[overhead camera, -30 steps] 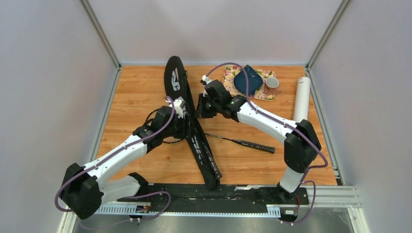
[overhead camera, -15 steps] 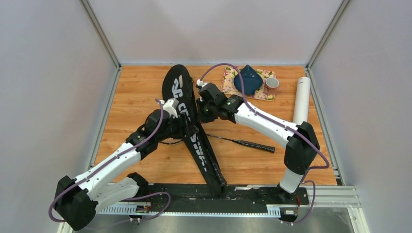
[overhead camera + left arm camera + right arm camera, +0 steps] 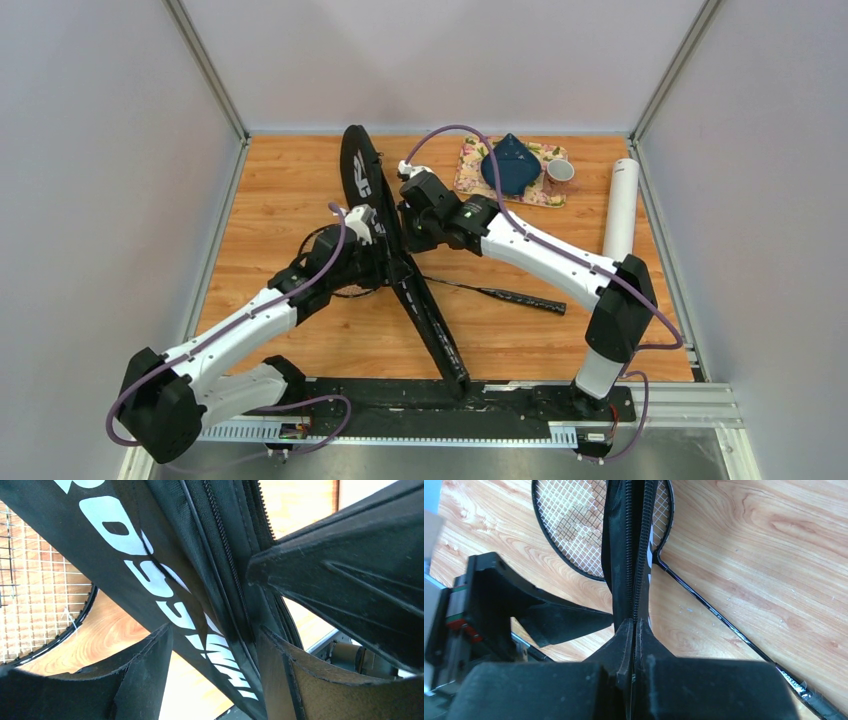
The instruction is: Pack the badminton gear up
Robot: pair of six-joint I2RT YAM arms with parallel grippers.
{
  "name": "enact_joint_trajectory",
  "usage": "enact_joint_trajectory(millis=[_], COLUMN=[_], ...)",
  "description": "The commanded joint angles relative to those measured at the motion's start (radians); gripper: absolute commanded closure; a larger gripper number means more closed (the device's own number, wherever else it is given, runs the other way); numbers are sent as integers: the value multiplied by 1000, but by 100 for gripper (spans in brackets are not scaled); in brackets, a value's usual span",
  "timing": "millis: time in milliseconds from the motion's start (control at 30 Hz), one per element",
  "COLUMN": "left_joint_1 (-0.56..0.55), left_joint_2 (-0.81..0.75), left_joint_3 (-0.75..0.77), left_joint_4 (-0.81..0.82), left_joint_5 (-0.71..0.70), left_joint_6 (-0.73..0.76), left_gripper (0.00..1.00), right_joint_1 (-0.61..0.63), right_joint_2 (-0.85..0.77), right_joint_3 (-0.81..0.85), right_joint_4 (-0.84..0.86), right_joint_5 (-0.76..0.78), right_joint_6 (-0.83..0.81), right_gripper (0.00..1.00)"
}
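Observation:
The long black racket cover [image 3: 420, 300] runs from the table's back centre to the front rail, standing on its edge. My right gripper [image 3: 408, 222] is shut on its zipper edge [image 3: 634, 580], the fingers [image 3: 621, 640] pressed together. My left gripper [image 3: 385, 255] is open and straddles the cover [image 3: 165, 585], with wood showing between the left finger [image 3: 140, 675] and the fabric. One black racket [image 3: 500, 293] lies on the table, its strung head [image 3: 569, 525] partly under the cover. A white tube [image 3: 620, 205] lies at the right edge. No shuttlecocks are in view.
A floral tray [image 3: 470, 160] with a blue cloth [image 3: 510, 165] and a small cup [image 3: 560, 172] sits at the back right. Metal frame posts and grey walls close in the table. The black rail [image 3: 400, 395] runs along the near edge.
The cover, turned face-up half a second ago, is back on its edge. My right gripper has turned a little, still holding it. The left jaws have widened around the cover.

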Motion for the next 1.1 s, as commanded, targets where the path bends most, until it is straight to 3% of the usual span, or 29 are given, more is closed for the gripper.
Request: enact_joint_trajectory(millis=[0, 133, 333, 367, 467, 567, 700, 800, 967, 1067], left_joint_1=[-7, -7, -7, -7, -7, -7, 6, 7, 7, 7], left_joint_2=[4, 12, -34, -43, -92, -153, -215, -225, -247, -230], left_joint_3=[13, 17, -10, -16, -62, -104, -190, -122, -56, -35], left_joint_4=[43, 0, -7, -16, -36, -56, -56, -127, -226, -244], left_joint_5=[-10, -111, -169, -175, -139, -106, -191, -168, -217, -174], left_joint_6=[-18, 11, 82, 85, 91, 68, 55, 99, 200, 223], left_gripper=[30, 39, 78, 88, 100, 100, 100, 100, 100, 100], right_joint_1=[29, 36, 36, 35, 17, 17, 17, 17, -17, -48], right_joint_2=[-52, -64, -136, -144, -150, -164, -161, -179, -205, -197], right_joint_3=[83, 74, -66, -95, -147, -142, -176, -164, -250, -274], right_joint_4=[23, 29, 121, 164, 158, 143, 195, 153, 250, 238], right_joint_5=[68, 63, 84, 109, 170, 190, 199, 307, 262, 261], right_joint_6=[-2, 0, -80, -112, -190, -235, -252, -295, -388, -388], right_gripper=[100, 100, 100, 100, 100, 100, 100, 100, 100, 100])
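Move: The bag's left zip edge lies practically at the left hand, between its open fingertips: about 1 cm ahead, level sideways and 1 cm lower; the racket head lies on the table some 13 cm ahead of that hand, 12 cm left and 14 cm down. The right hand already pinches the bag's right zip edge; from it the left edge is about 3 cm back, 1 cm left and 4 cm lower, and the loose racket's grip some 4 cm ahead, 24 cm right and 18 cm down. The left hand eases about 1 cm forward and left onto the bag's left zip edge while its fingers close and pinch it, then draws the edge some 5 cm left, about 3 cm back and a little down, rising slightly at the end. The right hand keeps its shut grip on the other zip edge, lifts about 1 cm, then pulls away from the left hand some 7 cm to the right and slightly forward, its wrist tipping up and rolling by roughly 20 degrees. ##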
